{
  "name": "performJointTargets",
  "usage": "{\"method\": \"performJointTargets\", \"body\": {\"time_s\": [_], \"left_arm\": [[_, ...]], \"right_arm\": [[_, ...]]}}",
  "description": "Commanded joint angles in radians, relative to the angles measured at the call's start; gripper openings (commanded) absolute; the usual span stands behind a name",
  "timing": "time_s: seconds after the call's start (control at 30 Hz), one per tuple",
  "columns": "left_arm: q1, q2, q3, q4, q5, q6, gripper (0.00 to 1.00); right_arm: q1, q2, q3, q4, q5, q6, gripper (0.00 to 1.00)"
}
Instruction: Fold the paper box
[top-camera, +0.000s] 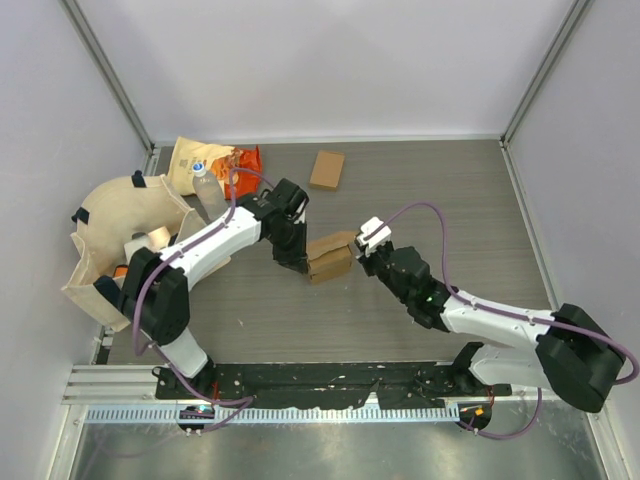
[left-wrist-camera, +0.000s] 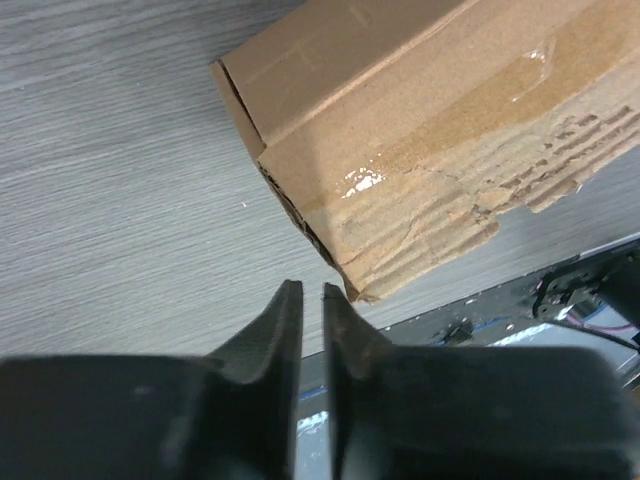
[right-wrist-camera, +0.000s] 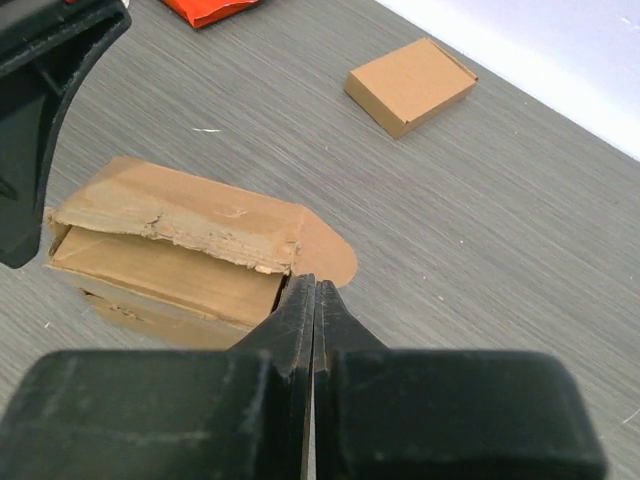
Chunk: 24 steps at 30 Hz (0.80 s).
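The paper box (top-camera: 328, 258) is brown corrugated cardboard, lying mid-table between the two arms. In the right wrist view the box (right-wrist-camera: 170, 250) has a torn top flap and a rounded tab sticking out at its right end. My right gripper (right-wrist-camera: 314, 280) is shut, tips against the box corner beside that tab, with no cardboard seen between the fingers. In the left wrist view the box (left-wrist-camera: 430, 120) shows a taped, torn side. My left gripper (left-wrist-camera: 311, 288) sits just off the box's lower corner, its jaws a narrow slit apart with nothing between them.
A small folded cardboard box (top-camera: 327, 169) lies at the back. A tan fabric bag (top-camera: 130, 230), a clear bottle (top-camera: 207, 190), a yellow snack packet (top-camera: 190, 158) and an orange packet (top-camera: 246, 160) crowd the left side. The left arm's dark finger (right-wrist-camera: 40, 120) stands by the box's left end.
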<state>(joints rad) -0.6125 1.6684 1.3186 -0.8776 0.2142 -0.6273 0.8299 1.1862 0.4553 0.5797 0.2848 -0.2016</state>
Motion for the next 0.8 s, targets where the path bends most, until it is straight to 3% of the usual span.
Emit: {"method": "performJointTargets", "body": {"time_s": [0.0,0.1,0.13,0.17,0.2,0.27,0.4,0.53,0.67,0.77], "left_arm": [[0.003,-0.096,-0.022,0.065,-0.027,-0.017,0.31],[0.003,-0.162,-0.061,0.086,-0.058,-0.02,0.48],[0.003,-0.179,-0.093,0.098,-0.082,-0.022,0.5],[0.005,-0.194,-0.113,0.117,-0.091,-0.028,0.51],[0.005,-0.22,-0.13,0.149,-0.108,-0.046,0.52],[0.014,-0.239,-0.162,0.184,-0.159,-0.071,0.5],[0.04,-0.275,-0.2,0.322,-0.138,-0.109,0.62],[0.144,-0.222,-0.139,0.428,0.052,-0.161,0.64],[0.157,-0.067,0.026,0.353,0.146,-0.08,0.65],[0.151,-0.041,0.074,0.362,0.145,-0.011,0.68]], "right_arm": [[0.005,-0.066,0.065,-0.147,0.028,0.071,0.01],[-0.026,-0.051,0.08,-0.213,0.123,0.033,0.16],[-0.038,-0.046,0.05,-0.171,0.126,0.019,0.2],[-0.051,-0.04,0.021,-0.117,0.148,-0.005,0.34],[-0.078,-0.03,-0.012,-0.053,0.146,-0.019,0.41],[-0.103,-0.017,-0.095,0.118,0.081,-0.054,0.47],[-0.195,0.018,-0.11,0.189,-0.137,-0.062,0.5],[-0.226,0.081,-0.098,0.232,-0.251,-0.105,0.49],[-0.222,0.144,-0.064,0.233,-0.328,-0.139,0.49],[-0.222,0.182,-0.055,0.296,-0.329,-0.162,0.48]]}}
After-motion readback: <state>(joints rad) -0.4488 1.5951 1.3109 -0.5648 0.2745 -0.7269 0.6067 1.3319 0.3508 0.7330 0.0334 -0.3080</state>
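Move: The small box with its lid ajar has its middle about 5 cm to the right of the left gripper, 1 cm ahead and roughly 2 cm below. From the right gripper it lies some 6 cm left, 1 cm back and 5 cm below. The finished box stands about 20 cm beyond the small one, straight ahead of it; the orange bag is some 21 cm ahead and 14 cm left of the left gripper. Open the left gripper wide and lift it clear of the small box's left end, easing left, then swing it about 9 cm forward and 6 cm up beyond the lid, tilting its fingers some 20 degrees forward. Meanwhile carry the right gripper away from the ear to the right and down about 6 cm, opening it halfway, then bring it slightly back left beside the box's right end. ##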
